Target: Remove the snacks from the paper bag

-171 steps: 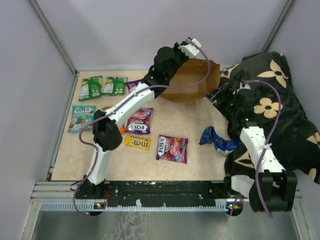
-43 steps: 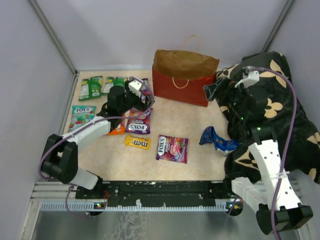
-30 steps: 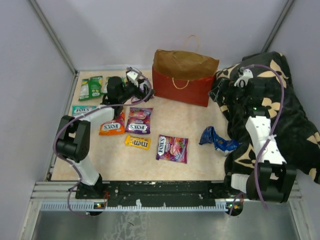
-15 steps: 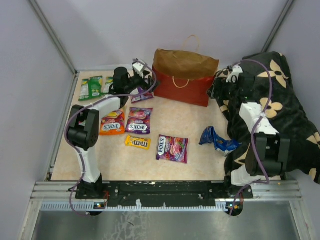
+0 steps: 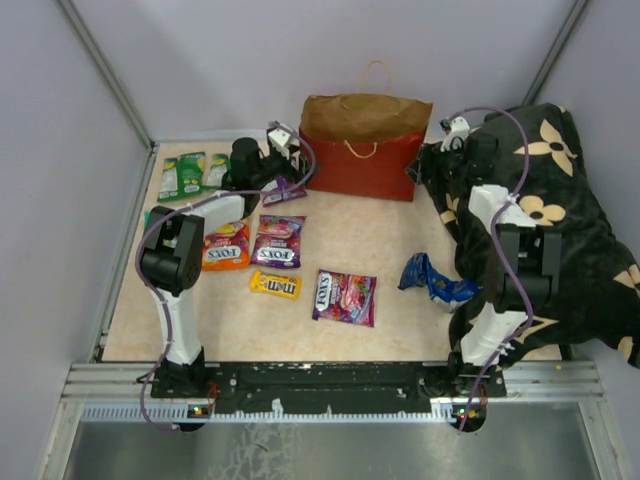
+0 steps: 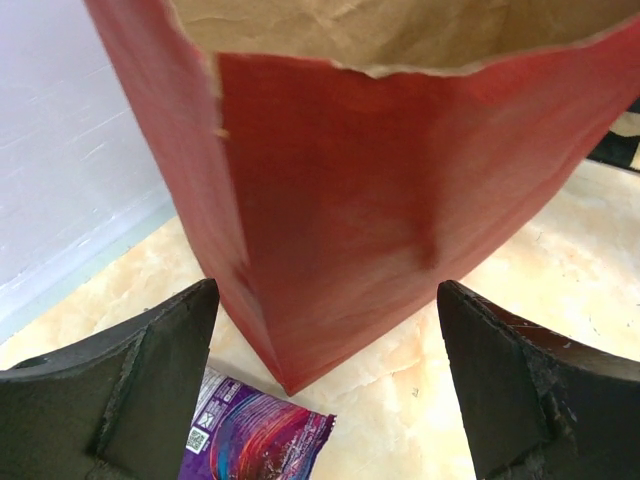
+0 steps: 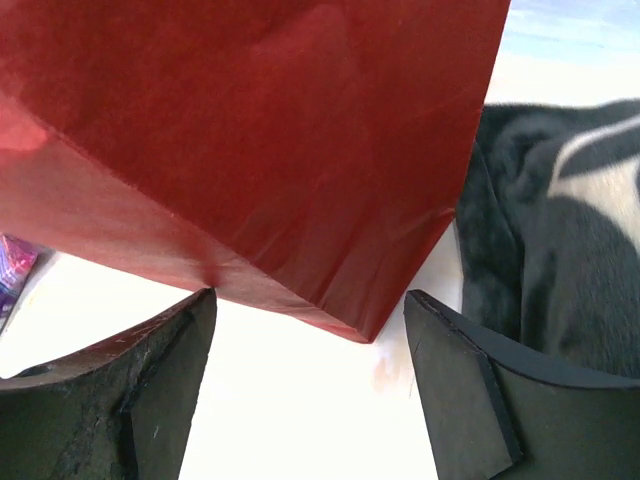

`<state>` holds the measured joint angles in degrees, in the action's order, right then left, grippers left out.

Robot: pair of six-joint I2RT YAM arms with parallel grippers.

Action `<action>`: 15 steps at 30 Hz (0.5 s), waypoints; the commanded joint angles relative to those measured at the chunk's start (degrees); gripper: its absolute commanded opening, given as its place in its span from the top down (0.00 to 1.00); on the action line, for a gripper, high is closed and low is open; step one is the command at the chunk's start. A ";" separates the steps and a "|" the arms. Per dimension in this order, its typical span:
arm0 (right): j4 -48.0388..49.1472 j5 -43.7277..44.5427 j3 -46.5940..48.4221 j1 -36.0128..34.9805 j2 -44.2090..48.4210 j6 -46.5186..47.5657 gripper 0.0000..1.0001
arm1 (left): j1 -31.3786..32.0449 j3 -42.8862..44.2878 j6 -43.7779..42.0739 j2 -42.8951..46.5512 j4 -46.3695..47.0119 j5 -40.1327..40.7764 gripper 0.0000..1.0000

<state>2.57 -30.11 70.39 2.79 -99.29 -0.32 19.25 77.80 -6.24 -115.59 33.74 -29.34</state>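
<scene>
The paper bag [image 5: 365, 150] stands upright at the back, brown above and red below, handles up. My left gripper [image 5: 292, 152] is open just off the bag's left end; in the left wrist view the bag's red corner [image 6: 380, 200] stands ahead of the open gripper [image 6: 325, 390], above a purple packet [image 6: 250, 440]. My right gripper [image 5: 424, 168] is open at the bag's right end, and its wrist view shows the bag's bottom corner [image 7: 250, 130] ahead of the gripper [image 7: 310, 390]. Several snacks lie on the table: green packets [image 5: 180, 176], an orange one [image 5: 225, 247], a yellow one [image 5: 275, 285], purple ones [image 5: 345, 297], and a blue chip bag [image 5: 436, 281].
A black pillow with cream flowers [image 5: 565, 220] fills the right side, close behind my right arm and touching the blue chip bag's side. Grey walls close the back and both sides. Bare table [image 5: 370, 235] lies between the bag and the front packets.
My left arm has come forward from over the bag to its left end, and my right arm has reached slightly further back at its right end. The bag now stands slightly further back.
</scene>
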 commanded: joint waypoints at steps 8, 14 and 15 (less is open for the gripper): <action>8.09 -13.31 15.90 -0.24 -12.43 0.24 0.25 | -0.09 0.07 -0.70 0.24 2.83 1.74 0.04; 5.22 -10.61 22.92 -0.28 -15.62 -1.17 0.21 | -0.11 3.68 -1.25 -1.49 -0.07 1.47 0.04; 4.80 -9.53 23.58 -0.24 -15.67 -1.74 0.20 | -0.09 4.74 -1.23 -2.02 -0.71 1.38 0.04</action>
<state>6.22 -40.82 89.03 2.79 -114.87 -0.64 19.25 78.39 -6.57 -115.96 34.00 -27.64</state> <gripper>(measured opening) 0.786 0.958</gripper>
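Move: The red paper bag stands between the two hands, its middle about 16 cm left and 8 cm ahead of the right hand, at roughly its height. The black flowered cushion's middle is some 33 cm to the right hand's right, 12 cm nearer the base and 8 cm lower. From the left hand, the bag's middle is about 15 cm right and 7 cm ahead, at hand height; the purple pack by it lies 5 cm left, no farther out, 14 cm below. The bag's right front part is pushed along, away from the base, by the right hand's half-open fingers, already against it: the hand drives forward about 7 cm, drifting a couple of centimetres left and turning some 10 degrees counter-clockwise, then rising about 2 cm as it goes on. The left hand stays by the left front corner, fingers wide open. ##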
